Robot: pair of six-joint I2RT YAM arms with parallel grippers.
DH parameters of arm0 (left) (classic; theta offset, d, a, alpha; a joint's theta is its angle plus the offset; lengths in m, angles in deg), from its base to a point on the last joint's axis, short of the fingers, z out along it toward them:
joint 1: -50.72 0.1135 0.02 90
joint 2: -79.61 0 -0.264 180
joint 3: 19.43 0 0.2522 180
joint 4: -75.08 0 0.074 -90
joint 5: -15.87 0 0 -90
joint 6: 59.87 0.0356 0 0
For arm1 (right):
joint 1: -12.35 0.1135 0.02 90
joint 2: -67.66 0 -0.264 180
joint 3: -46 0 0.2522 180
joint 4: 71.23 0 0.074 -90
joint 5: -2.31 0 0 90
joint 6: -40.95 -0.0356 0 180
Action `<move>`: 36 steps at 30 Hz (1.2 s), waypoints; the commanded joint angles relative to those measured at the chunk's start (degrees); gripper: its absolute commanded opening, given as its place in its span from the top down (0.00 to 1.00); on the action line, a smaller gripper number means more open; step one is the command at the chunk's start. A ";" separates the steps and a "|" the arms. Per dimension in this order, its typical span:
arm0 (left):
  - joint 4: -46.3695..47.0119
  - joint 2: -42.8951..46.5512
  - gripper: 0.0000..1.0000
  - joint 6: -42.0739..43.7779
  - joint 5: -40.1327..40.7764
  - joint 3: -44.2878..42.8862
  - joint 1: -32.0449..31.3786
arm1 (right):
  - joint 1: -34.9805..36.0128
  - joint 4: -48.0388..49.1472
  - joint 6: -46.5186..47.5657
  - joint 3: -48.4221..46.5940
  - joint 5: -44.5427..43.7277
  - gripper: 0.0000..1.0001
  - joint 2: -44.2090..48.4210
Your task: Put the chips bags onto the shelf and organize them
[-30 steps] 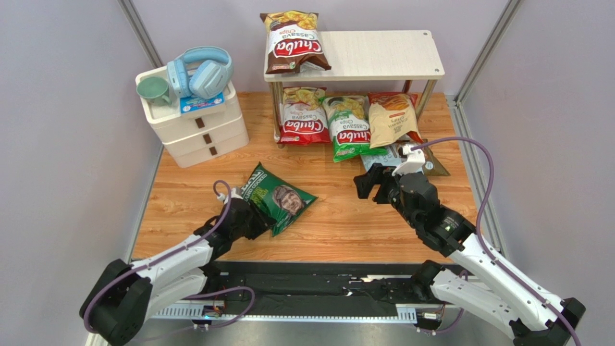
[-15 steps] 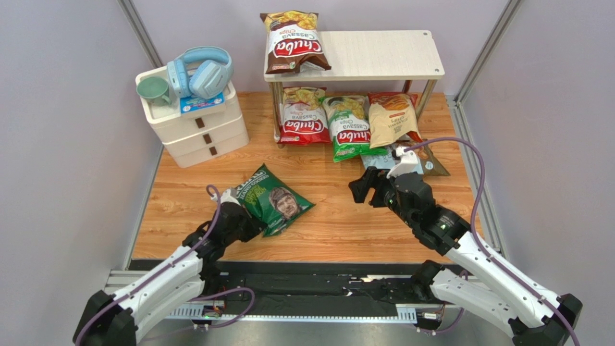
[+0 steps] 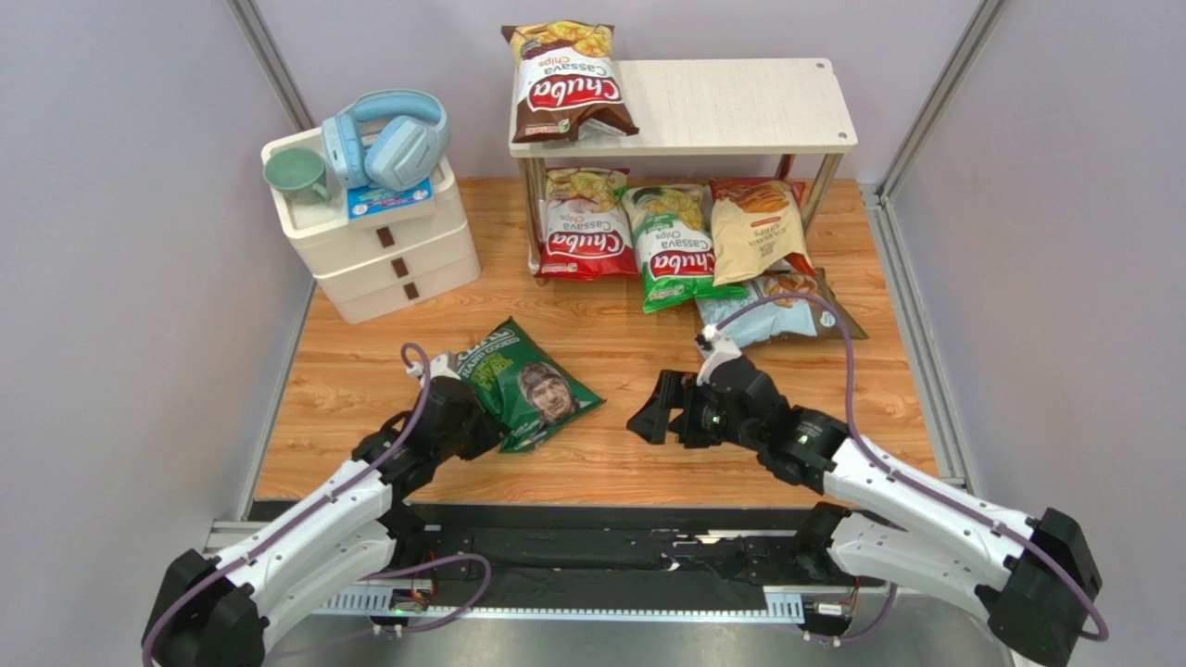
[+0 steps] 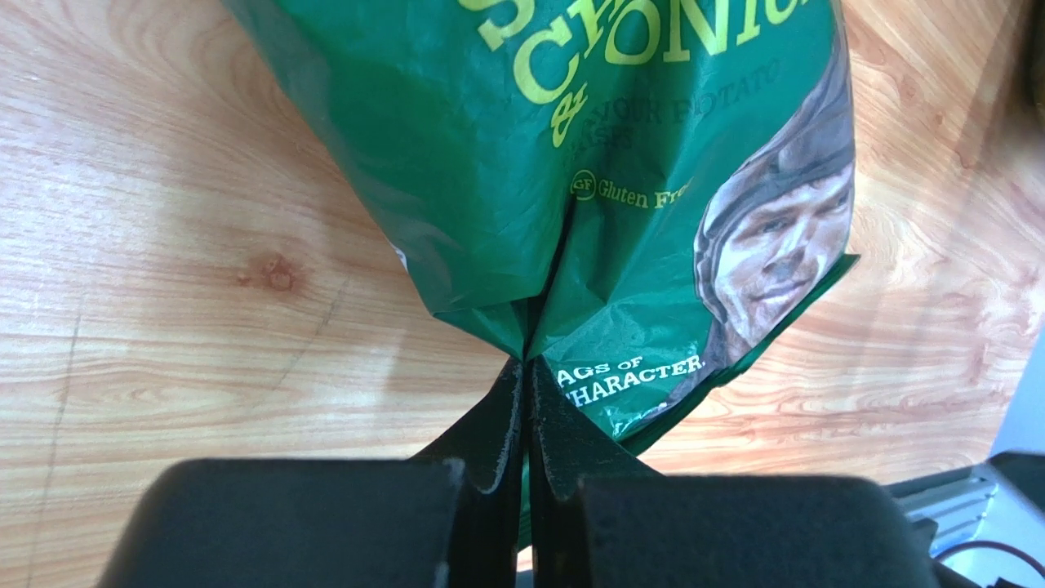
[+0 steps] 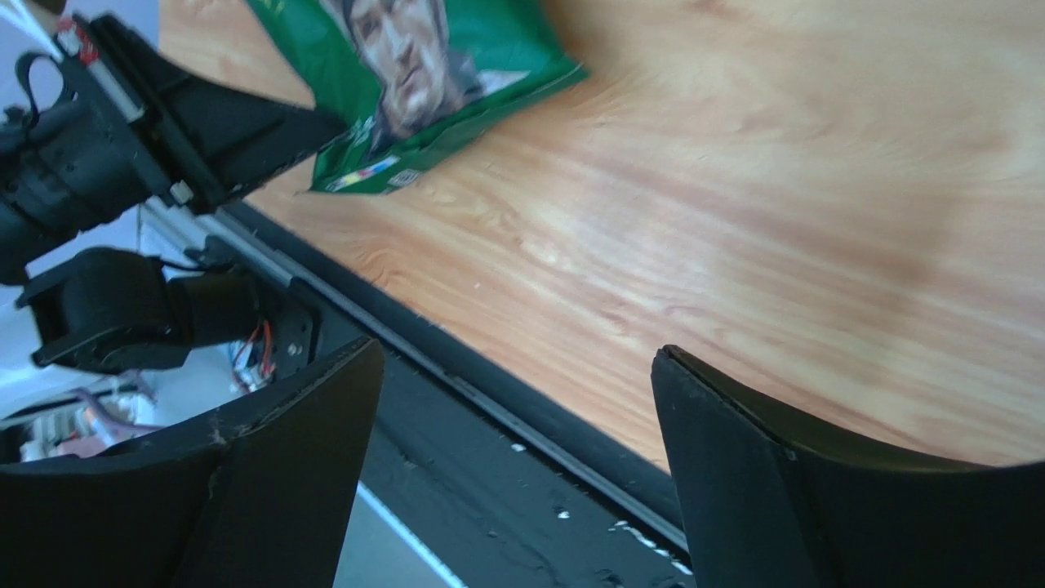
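Observation:
The dark green bag with a man's face (image 3: 529, 386) (image 4: 613, 159) lies on the wooden table, and my left gripper (image 3: 471, 420) (image 4: 530, 364) is shut on its near-left edge, pinching the foil into a fold. My right gripper (image 3: 654, 420) (image 5: 515, 355) stands open and empty over the table's near edge, to the right of that bag (image 5: 423, 74). The shelf (image 3: 738, 104) carries a brown Chuba bag (image 3: 564, 81) on its top board. On the lower tier sit a red bag (image 3: 582, 225), a green bag (image 3: 671, 250) and a cream-orange bag (image 3: 756, 229). A light blue bag (image 3: 773, 314) lies in front of the shelf's right end.
A white three-drawer unit (image 3: 383, 243) stands at the back left with blue headphones (image 3: 390, 139) and a green cup (image 3: 297, 174) on top. A black rail (image 3: 599, 549) (image 5: 515, 404) runs along the table's near edge. Metal frame posts rise at both back corners.
My left gripper has shut on the dark green bag's edge and drawn it slightly. The right arm has swung left and toward the near edge, away from the light blue bag.

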 commanded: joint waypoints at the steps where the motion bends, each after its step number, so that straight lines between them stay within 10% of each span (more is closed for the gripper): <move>1: 5.64 -0.90 1.00 -0.32 0.04 -2.54 0.10 | 2.86 12.22 -8.61 2.25 3.93 0.12 -4.95; 20: 0.73 8.77 1.00 -0.41 -3.30 -1.49 0.01 | 5.76 45.62 -20.66 0.84 3.76 0.11 -32.99; 36: -2.79 12.63 1.00 -0.06 -4.97 0.09 0.02 | 7.34 55.38 -31.37 2.25 2.18 0.11 -41.34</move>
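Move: The right hand, open and empty, has the dark-green chips bag's middle about 9 cm ahead, 19 cm to its left and some 10 cm below; the bag's nearest corner is closer. The left gripper is about 21 cm left and 2 cm ahead of the right hand, and the light-blue bag about 22 cm ahead and 16 cm right. The left hand already pinches the dark-green bag's near side, with its middle about 8 cm ahead and 4 cm right. The right hand sweeps about 13 cm left towards the dark-green bag's free right-hand edge, sinking some 6 cm, rising a little and then dipping again, while its wrist turns some 20 degrees and its fingers stay wide open, coming close to the edge beside the printed face without closing. The left hand keeps its shut pinch on the near side and lifts it about 4 cm, going slightly forward first and then easing back, its wrist tipping up a few degrees. ##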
